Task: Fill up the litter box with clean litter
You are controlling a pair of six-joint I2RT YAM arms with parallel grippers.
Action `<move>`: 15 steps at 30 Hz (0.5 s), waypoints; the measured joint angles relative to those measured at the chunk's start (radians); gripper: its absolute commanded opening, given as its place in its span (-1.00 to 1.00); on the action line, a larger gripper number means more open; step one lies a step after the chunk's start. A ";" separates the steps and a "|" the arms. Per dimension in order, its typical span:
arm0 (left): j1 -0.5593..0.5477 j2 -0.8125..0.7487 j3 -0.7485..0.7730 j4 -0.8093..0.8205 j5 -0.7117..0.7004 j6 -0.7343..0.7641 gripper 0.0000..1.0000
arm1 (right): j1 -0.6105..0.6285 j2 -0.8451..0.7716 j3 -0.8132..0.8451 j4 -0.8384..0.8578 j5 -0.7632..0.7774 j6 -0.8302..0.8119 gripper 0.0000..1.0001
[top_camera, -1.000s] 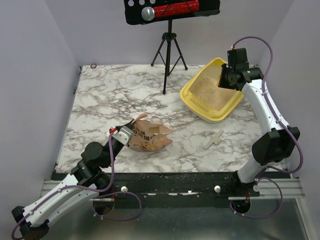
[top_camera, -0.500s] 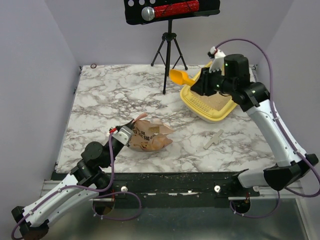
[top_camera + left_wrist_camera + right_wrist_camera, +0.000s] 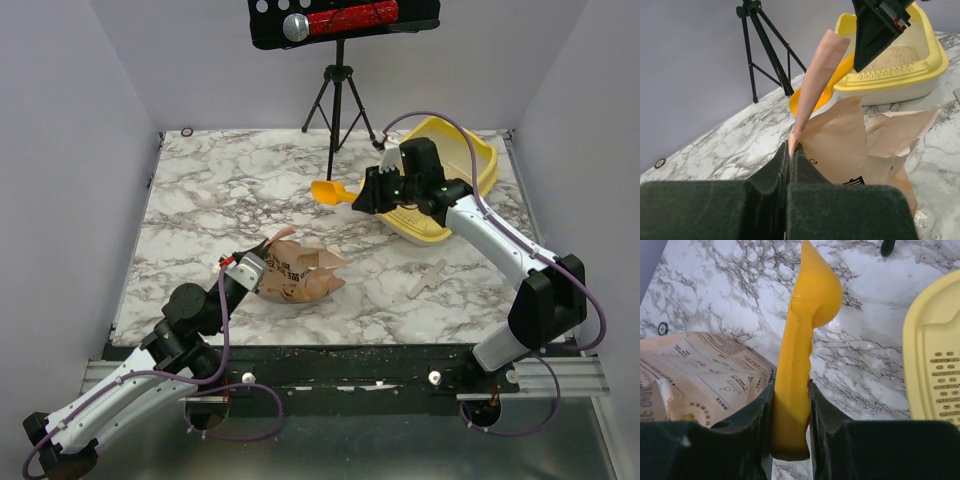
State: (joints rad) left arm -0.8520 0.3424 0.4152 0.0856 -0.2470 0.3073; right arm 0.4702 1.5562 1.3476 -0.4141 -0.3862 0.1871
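The yellow litter box stands at the back right, and the left wrist view shows beige clean litter inside the litter box. My right gripper is shut on the handle of a yellow-orange scoop, held in the air left of the box, between it and the bag. In the right wrist view the scoop stands edge-on between the jaws of that gripper. My left gripper is shut on a flap of the tan paper bag, which lies open on the marble.
A black tripod stands at the back centre, just behind the scoop. A pale cross-shaped piece lies on the table near the front right. The litter box rim shows at the right edge of the right wrist view.
My right arm has swung left from over the litter box, carrying the scoop out toward the bag. The left arm and the bag have stayed put.
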 measured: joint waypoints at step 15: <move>0.000 0.010 0.000 0.002 0.009 0.005 -1.00 | 0.000 0.095 -0.243 0.331 0.061 0.080 -0.78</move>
State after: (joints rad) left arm -0.8520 0.3523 0.4152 0.0872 -0.2382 0.3126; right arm 0.4702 1.6516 1.1049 -0.0830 -0.3256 0.2668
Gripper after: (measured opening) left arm 0.021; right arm 0.349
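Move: The right gripper already holds the orange scoop, bowl out to its left; the bare marble it sinks towards lies almost straight below, some 20 cm down. From that gripper the litter box is about 17 cm right and 15 cm ahead, the paper bag roughly 15 cm left and 10 cm back, and the tripod's nearest foot 8 cm left and 15 cm ahead. The same patch of marble is some 15 cm ahead and 25 cm right of the left gripper, 27 cm below. Lower the right gripper about 9 cm, nearly straight down towards the bare marble between the paper bag and the litter box, easing forward only a centimetre or two. Keep the grip on the scoop's handle and let the wrist turn slightly clockwise, some 5 degrees. ##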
